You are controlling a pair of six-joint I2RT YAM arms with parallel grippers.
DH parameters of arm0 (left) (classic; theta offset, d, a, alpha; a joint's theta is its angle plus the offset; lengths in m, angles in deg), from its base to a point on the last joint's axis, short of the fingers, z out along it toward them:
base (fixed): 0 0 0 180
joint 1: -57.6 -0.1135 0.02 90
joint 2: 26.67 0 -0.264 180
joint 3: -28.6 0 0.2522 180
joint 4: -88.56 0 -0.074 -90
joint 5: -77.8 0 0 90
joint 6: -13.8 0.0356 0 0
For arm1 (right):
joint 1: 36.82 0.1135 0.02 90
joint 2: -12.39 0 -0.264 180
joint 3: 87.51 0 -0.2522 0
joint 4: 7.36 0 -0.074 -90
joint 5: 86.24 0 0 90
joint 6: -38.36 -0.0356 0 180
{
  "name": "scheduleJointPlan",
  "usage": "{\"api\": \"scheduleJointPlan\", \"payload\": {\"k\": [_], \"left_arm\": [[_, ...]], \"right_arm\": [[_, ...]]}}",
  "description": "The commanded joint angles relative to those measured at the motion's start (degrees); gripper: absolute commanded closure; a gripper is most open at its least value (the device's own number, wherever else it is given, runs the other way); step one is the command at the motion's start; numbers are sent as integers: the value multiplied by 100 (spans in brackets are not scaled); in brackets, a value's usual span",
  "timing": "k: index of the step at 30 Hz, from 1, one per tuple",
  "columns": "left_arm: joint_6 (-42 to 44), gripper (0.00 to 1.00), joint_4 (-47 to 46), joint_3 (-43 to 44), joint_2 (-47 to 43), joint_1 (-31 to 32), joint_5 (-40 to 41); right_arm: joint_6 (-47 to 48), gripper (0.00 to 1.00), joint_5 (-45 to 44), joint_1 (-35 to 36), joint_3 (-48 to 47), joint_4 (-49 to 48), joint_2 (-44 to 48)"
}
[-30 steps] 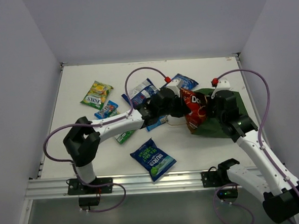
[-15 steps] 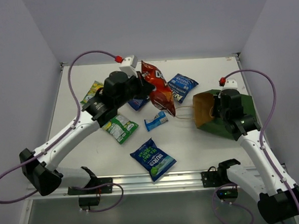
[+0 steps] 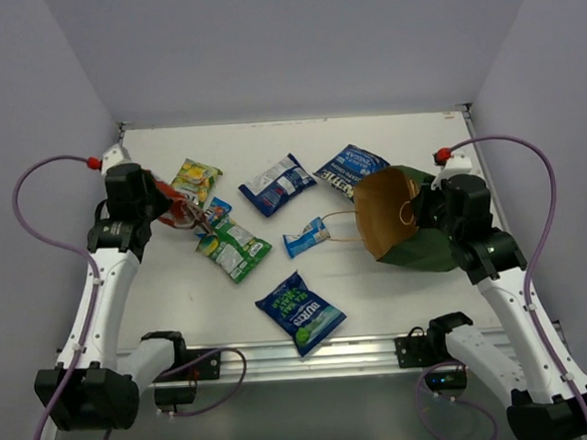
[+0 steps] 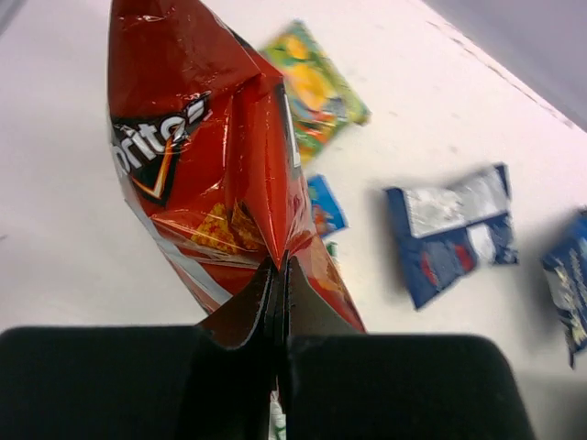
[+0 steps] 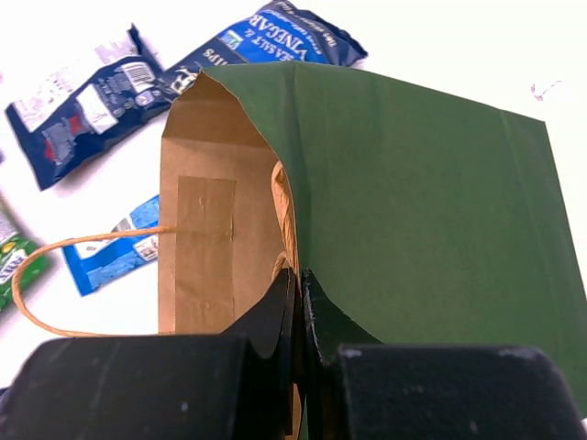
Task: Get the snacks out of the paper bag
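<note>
My left gripper (image 3: 163, 206) (image 4: 280, 266) is shut on the edge of a red-orange crisp packet (image 3: 178, 211) (image 4: 211, 165), held over the table's far left side. My right gripper (image 3: 424, 210) (image 5: 301, 275) is shut on the rim of the dark green paper bag (image 3: 420, 252) (image 5: 413, 202), whose brown-lined mouth faces left. No snack shows inside the mouth. Out on the table lie a yellow-green packet (image 3: 194, 179), a dark blue bag (image 3: 278, 184), a blue vinegar crisp bag (image 3: 350, 169), a small blue bar (image 3: 306, 237), a green-white packet (image 3: 234, 248) and a blue-green bag (image 3: 301, 312).
A brown cord handle (image 5: 55, 247) loops out of the bag mouth across the table towards the small blue bar. Another small blue packet (image 3: 213, 210) lies just beside the red-orange packet. White walls close the table at the back and both sides.
My left arm has pulled the red-orange packet out of the bag mouth and swung it up and across to the far left. The paper bag's mouth now stands wider open, facing left.
</note>
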Motion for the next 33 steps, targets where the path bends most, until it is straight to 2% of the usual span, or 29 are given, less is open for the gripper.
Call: {"api": "scheduleJointPlan", "payload": {"k": [1,5,12,13,14,15,18,21,28,33], "left_arm": [[132,100,-86,-259,-443,-741,418],[18,100,-604,-864,-470,-1401,779],[-149,99,-1905,-1691,-145,-1903,778],[-193,93,-1871,-1701,-49,-1956,849],[-193,77,-1810,-1693,-4,-1982,980],[-184,69,-1722,-1623,14,-2000,1042],[-62,18,-1204,-1464,-74,-2026,1463],[114,0,-659,-1297,-170,-2053,1930],[369,0,738,-999,-873,-2035,1939],[789,0,1477,-52,-1383,-1598,2712]], "right_arm": [[-98,100,485,-12,-108,-19,124],[-168,100,749,-12,33,-19,247],[-247,100,873,-12,7,-37,300],[-265,100,873,-12,-11,-37,300],[-309,100,873,-3,-63,-37,308],[-318,100,873,-12,-90,-19,309],[-344,100,812,-21,-274,51,291],[-353,100,741,-12,-459,78,247],[-599,100,627,-65,-871,139,151],[-880,100,-31,-91,-1223,227,-51]]}}
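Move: Down and to the left of the left hand, which still pinches the red Doritos bag, the clear table spot for it lies about 8 cm left, level fore and aft and some 23 cm below. The Foxy's bag is 15 cm ahead, the small blue packet 6 ahead and 5 right, the green packet 4 back and 11 right. From the right hand, still gripping the paper bag's rim, the bag's middle is 2 cm ahead, 3 right, 12 below; a navy packet lies 24 ahead and 7 left. Swinging left about 12 cm, then sinking some 10 cm with a drift back, the left hand carries the Doritos bag over the clear spot, turning counter-clockwise some 30 degrees. There its fingers open wide and let go, and it pulls back, then up. The right hand keeps its pinch on the paper bag's rim, easing 2 cm left, then raising it about 6 cm. ##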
